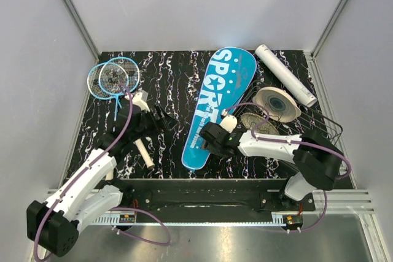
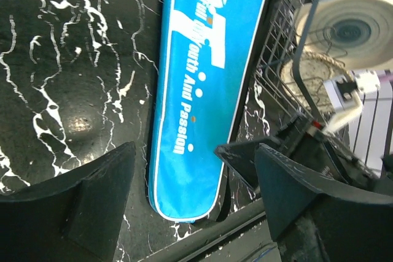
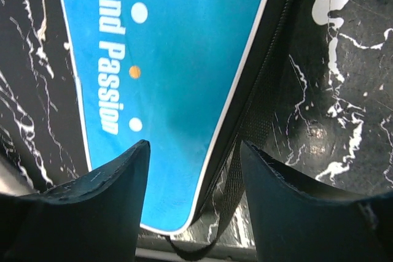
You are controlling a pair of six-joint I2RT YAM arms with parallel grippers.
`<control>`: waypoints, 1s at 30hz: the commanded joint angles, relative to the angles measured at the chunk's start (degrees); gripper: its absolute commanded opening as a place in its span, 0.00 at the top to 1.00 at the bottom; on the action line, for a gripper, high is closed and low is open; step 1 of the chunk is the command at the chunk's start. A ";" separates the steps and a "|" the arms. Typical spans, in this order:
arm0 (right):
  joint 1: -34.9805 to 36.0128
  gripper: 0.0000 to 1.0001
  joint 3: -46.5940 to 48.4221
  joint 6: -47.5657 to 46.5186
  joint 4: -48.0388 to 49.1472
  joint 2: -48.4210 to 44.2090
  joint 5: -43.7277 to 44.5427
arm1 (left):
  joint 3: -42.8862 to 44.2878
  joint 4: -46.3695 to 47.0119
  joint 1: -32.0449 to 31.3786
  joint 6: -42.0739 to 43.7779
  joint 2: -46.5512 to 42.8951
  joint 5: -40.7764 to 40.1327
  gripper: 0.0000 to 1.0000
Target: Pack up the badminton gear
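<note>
The blue "SPORT" cover (image 1: 218, 99) lies flat at mid-table, narrow end toward me. My right gripper (image 1: 207, 137) is open low over that narrow end; in its wrist view the gripper (image 3: 193, 170) straddles the cover's (image 3: 166, 59) white-piped edge and a black strap (image 3: 245, 157). My left gripper (image 1: 162, 118) is open and empty, left of the cover; in its wrist view the gripper (image 2: 193, 182) faces the cover (image 2: 196, 90). Two light-blue rackets (image 1: 113, 78) lie overlapped at far left; one white handle (image 1: 146, 154) shows below my left arm. The white tube (image 1: 285, 75) lies far right.
A black wire basket (image 1: 324, 128) at the right holds round woven discs (image 1: 276, 104); both also show in the left wrist view, the basket (image 2: 276, 72) and a disc (image 2: 350, 29). Grey walls close the back and sides. A metal rail (image 1: 209, 185) runs along the near edge.
</note>
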 commanded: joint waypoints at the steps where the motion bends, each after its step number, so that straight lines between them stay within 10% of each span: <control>1: -0.36 0.35 1.62 6.25 2.96 2.78 5.50 | -0.14 1.35 -2.77 2.32 -1.70 -1.81 0.20; 9: -2.82 0.44 1.88 1.35 10.60 8.40 3.23 | 1.26 0.03 -6.46 2.58 0.67 -6.20 0.21; 17: -2.47 1.00 12.85 -19.99 10.53 13.59 -2.31 | 0.13 -2.69 -6.82 1.36 -4.50 -14.99 0.22; 30: 2.01 1.00 11.47 -36.54 13.69 14.66 -19.37 | -1.46 -2.18 -6.82 -0.31 -5.75 -14.73 0.23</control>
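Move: The right edge of the blue racket case, near its narrow front end, lies just below my right fingers: about 2 cm ahead, 1 cm left and 3 cm down. The case's middle is some 22 cm ahead and 5 cm right; the wire rack's woven mat is 11 cm ahead and 24 cm right; the white racket grip is 31 cm left, 1 cm back. From my left hand that edge lies about 18 cm right, 5 cm back and 15 cm down. I lower my half-open right hand and ease it forward, each about 3 cm, shut the fingers to pinch the case's right edge, then drag it left towards the racket grip, ending about 8 cm left of my start. My wrist turns some 30 degrees counter-clockwise as I draw back slightly. My empty left hand stays open, drifting right and back, then left and up. ##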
